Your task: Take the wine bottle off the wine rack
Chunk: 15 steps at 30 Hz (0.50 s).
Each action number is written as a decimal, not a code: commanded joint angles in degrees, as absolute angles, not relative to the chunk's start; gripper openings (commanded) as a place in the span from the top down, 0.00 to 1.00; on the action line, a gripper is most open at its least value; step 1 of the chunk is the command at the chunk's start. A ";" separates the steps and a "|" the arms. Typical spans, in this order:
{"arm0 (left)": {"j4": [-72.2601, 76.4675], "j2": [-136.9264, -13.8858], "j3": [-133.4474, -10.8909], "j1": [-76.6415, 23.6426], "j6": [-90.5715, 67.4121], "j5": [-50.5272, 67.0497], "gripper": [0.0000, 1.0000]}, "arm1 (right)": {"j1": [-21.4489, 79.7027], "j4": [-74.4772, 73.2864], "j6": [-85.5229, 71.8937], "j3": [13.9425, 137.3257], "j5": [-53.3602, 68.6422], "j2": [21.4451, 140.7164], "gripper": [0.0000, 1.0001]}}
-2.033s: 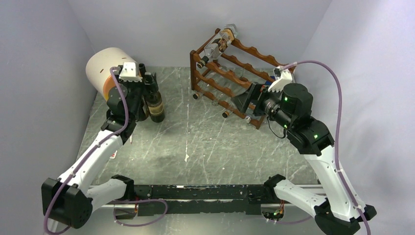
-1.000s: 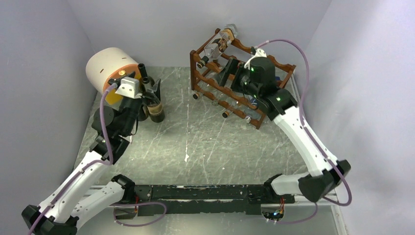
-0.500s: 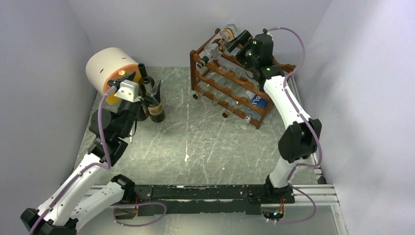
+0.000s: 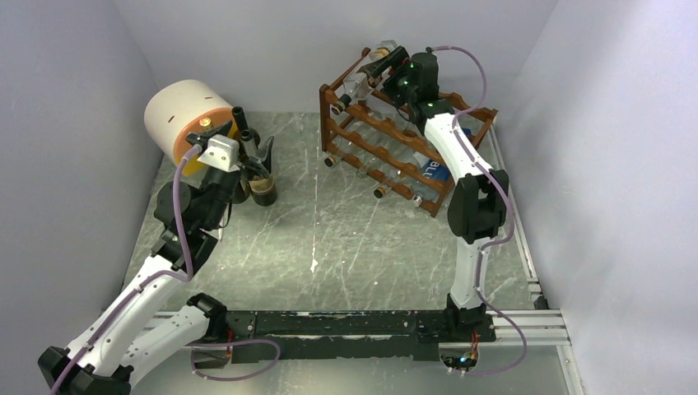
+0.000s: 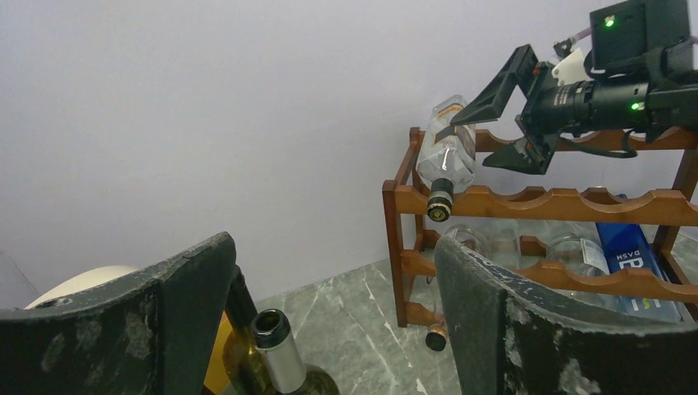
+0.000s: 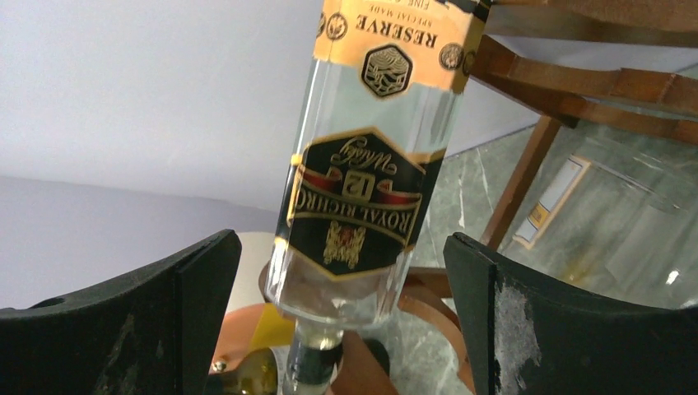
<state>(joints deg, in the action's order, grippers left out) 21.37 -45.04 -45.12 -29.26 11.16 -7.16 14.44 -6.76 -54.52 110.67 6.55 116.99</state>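
The reddish-brown wine rack point(image 4: 393, 138) stands at the back right. A clear bottle with a black and gold label point(image 4: 368, 76) lies on its top tier, neck toward the left. My right gripper point(image 4: 388, 66) is open and straddles this bottle. In the right wrist view the bottle point(image 6: 370, 164) lies between the spread fingers of my right gripper point(image 6: 339, 243), with gaps on both sides. My left gripper point(image 4: 254, 153) is open and empty above upright bottles point(image 4: 263, 186). In the left wrist view my left gripper point(image 5: 333, 247) is over a foil-necked bottle point(image 5: 276, 350).
A white drum with an orange end point(image 4: 183, 115) lies at the back left beside the upright bottles. The rack's lower tiers hold several clear bottles and a blue-labelled one point(image 4: 432, 169). Grey walls close in the back and both sides.
My right arm has swung from the rack's right front to its top tier, its open gripper now around the top bottle. My left gripper has lifted slightly above the upright bottles.
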 commanded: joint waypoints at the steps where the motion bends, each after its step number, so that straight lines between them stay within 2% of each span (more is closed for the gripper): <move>1: 24.01 -45.31 -44.63 -28.62 11.18 -4.91 0.07 | 13.40 -2.28 -58.43 114.48 7.07 121.81 0.00; 11: 23.88 -45.90 -44.69 -28.56 10.94 -4.73 0.07 | 12.92 -0.90 -60.99 125.43 8.38 132.53 0.02; 15: 23.82 -46.52 -44.81 -28.52 10.65 -4.38 0.07 | 12.83 0.88 -62.92 126.71 8.93 134.41 0.06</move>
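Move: The clear whisky bottle lies on the wine rack's top tier, its middle about 6 cm ahead of the right hand, 4 cm to its left and 4 cm lower. From that hand the rack's middle is some 9 cm back, 8 cm right and 16 cm down; the blue box in the rack is about 12 cm back, 17 cm right and 20 cm below. From the left hand the whisky bottle lies roughly 25 cm ahead, 36 cm right and 12 cm down. Forward about 6 cm, slowing towards the end, the right hand reaches in over the rack's top tier to the whisky bottle, sinking some 2.5 cm mostly early on. The wrist rolls about 5 to 10 degrees, its left side rising, as the fingers stay wide open and come around the label part of the bottle's body; no grip is closed yet. ##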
